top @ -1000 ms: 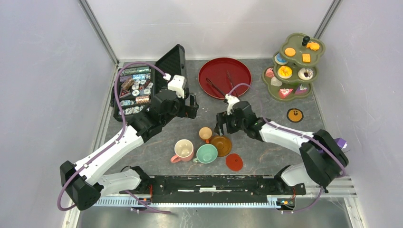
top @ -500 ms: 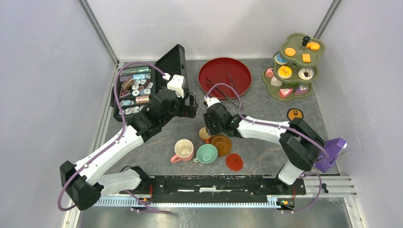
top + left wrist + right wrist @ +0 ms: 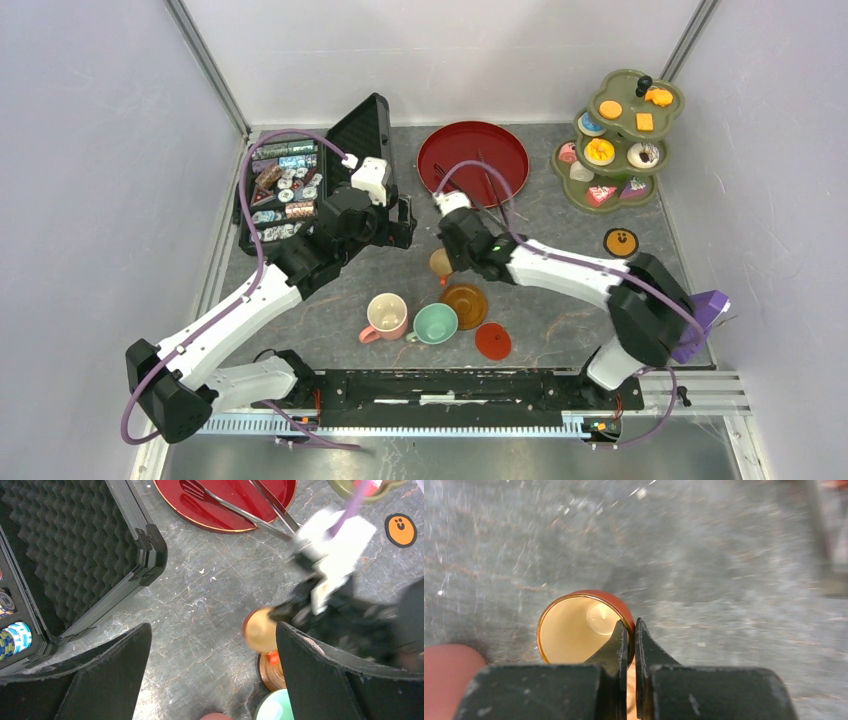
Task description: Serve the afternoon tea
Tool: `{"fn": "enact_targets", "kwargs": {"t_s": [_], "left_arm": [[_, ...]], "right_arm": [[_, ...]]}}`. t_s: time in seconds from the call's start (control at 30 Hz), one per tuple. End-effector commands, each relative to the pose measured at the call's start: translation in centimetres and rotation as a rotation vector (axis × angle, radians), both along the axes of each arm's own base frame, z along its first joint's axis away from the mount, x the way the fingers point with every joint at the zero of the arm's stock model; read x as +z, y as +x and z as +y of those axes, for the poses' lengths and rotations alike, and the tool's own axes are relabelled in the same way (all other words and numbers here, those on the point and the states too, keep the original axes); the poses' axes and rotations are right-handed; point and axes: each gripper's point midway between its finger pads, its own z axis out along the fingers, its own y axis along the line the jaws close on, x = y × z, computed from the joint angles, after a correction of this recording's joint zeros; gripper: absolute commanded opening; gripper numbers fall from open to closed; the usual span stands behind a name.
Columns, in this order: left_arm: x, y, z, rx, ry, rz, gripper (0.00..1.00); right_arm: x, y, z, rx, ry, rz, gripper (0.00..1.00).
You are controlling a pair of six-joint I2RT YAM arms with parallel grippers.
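My right gripper (image 3: 445, 258) is shut on the small orange cup (image 3: 439, 263). One finger is inside its cream interior (image 3: 574, 630) and the other outside, so the gripper (image 3: 630, 625) pinches the rim. The cup (image 3: 260, 630) is just beyond the brown saucer (image 3: 466, 305). The pink cup (image 3: 386, 314) and the mint cup (image 3: 436, 322) stand side by side nearer the arm bases, with a red saucer (image 3: 493, 341) to their right. Toy pastries fill the green tiered stand (image 3: 620, 140). My left gripper (image 3: 212, 670) hangs open and holds nothing, left of the orange cup.
A red tray (image 3: 472, 160) with thin metal tongs (image 3: 460, 187) lies at the back centre. An open black case (image 3: 300, 185) stands at the back left. An orange face coaster (image 3: 621, 242) lies below the stand. Grey walls close in on both sides.
My right arm swung left over the orange cup and its gripper closed on the rim. The cup has shifted a little toward the far side. The left arm has not moved.
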Motion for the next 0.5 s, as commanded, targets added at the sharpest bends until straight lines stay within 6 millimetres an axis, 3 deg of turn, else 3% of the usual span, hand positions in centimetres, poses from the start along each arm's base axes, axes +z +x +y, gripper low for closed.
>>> {"fn": "enact_targets", "kwargs": {"t_s": [0.0,0.13,0.23,0.33,0.4,0.47], "left_arm": [[1.7,0.0,0.2,0.029,-0.063,-0.020,1.00],[1.8,0.0,0.2,0.028,-0.065,-0.022,1.00],[1.7,0.0,0.1,0.026,-0.065,-0.018,1.00],[1.7,0.0,0.0,0.024,-0.068,-0.017,1.00],[1.6,0.0,0.0,0.021,-0.067,-0.016,1.00],[1.6,0.0,0.0,0.021,-0.066,-0.014,1.00]], "right_arm": [[9.7,4.7,-6.0,-0.133,0.086,-0.300,0.00],[14.4,5.5,-13.6,-0.246,0.169,-0.523,0.00],[16.9,5.3,-19.5,-0.418,0.120,-0.637,0.00],[16.7,4.9,-25.7,-0.662,-0.013,-0.611,0.00],[15.5,4.8,-30.0,-0.819,-0.060,-0.550,0.00],[13.7,4.7,-32.8,-0.916,-0.053,-0.481,0.00]]}}
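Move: About 43 cm to the right of the right hand, which already has the small tan cup by its rim, lies the smiley mat, some 9 cm farther out and 7 cm lower. The tiered stand rises beyond that mat, about 25 cm ahead and 39 cm right of the hand; the tongs lie some 20 cm ahead and 8 cm right. From the left hand the mat is roughly 53 cm right, 8 cm ahead and 24 cm below. Sweeping fast to its right, about 26 cm, the right hand carries the cup up some 16 cm and across the open table towards the smiley mat, passing on the near side of the tongs; the climb levels off at the end. The wrist swings clockwise and tips its fingers up, each by about 35 degrees, while the shut fingers keep pinching the rim. ##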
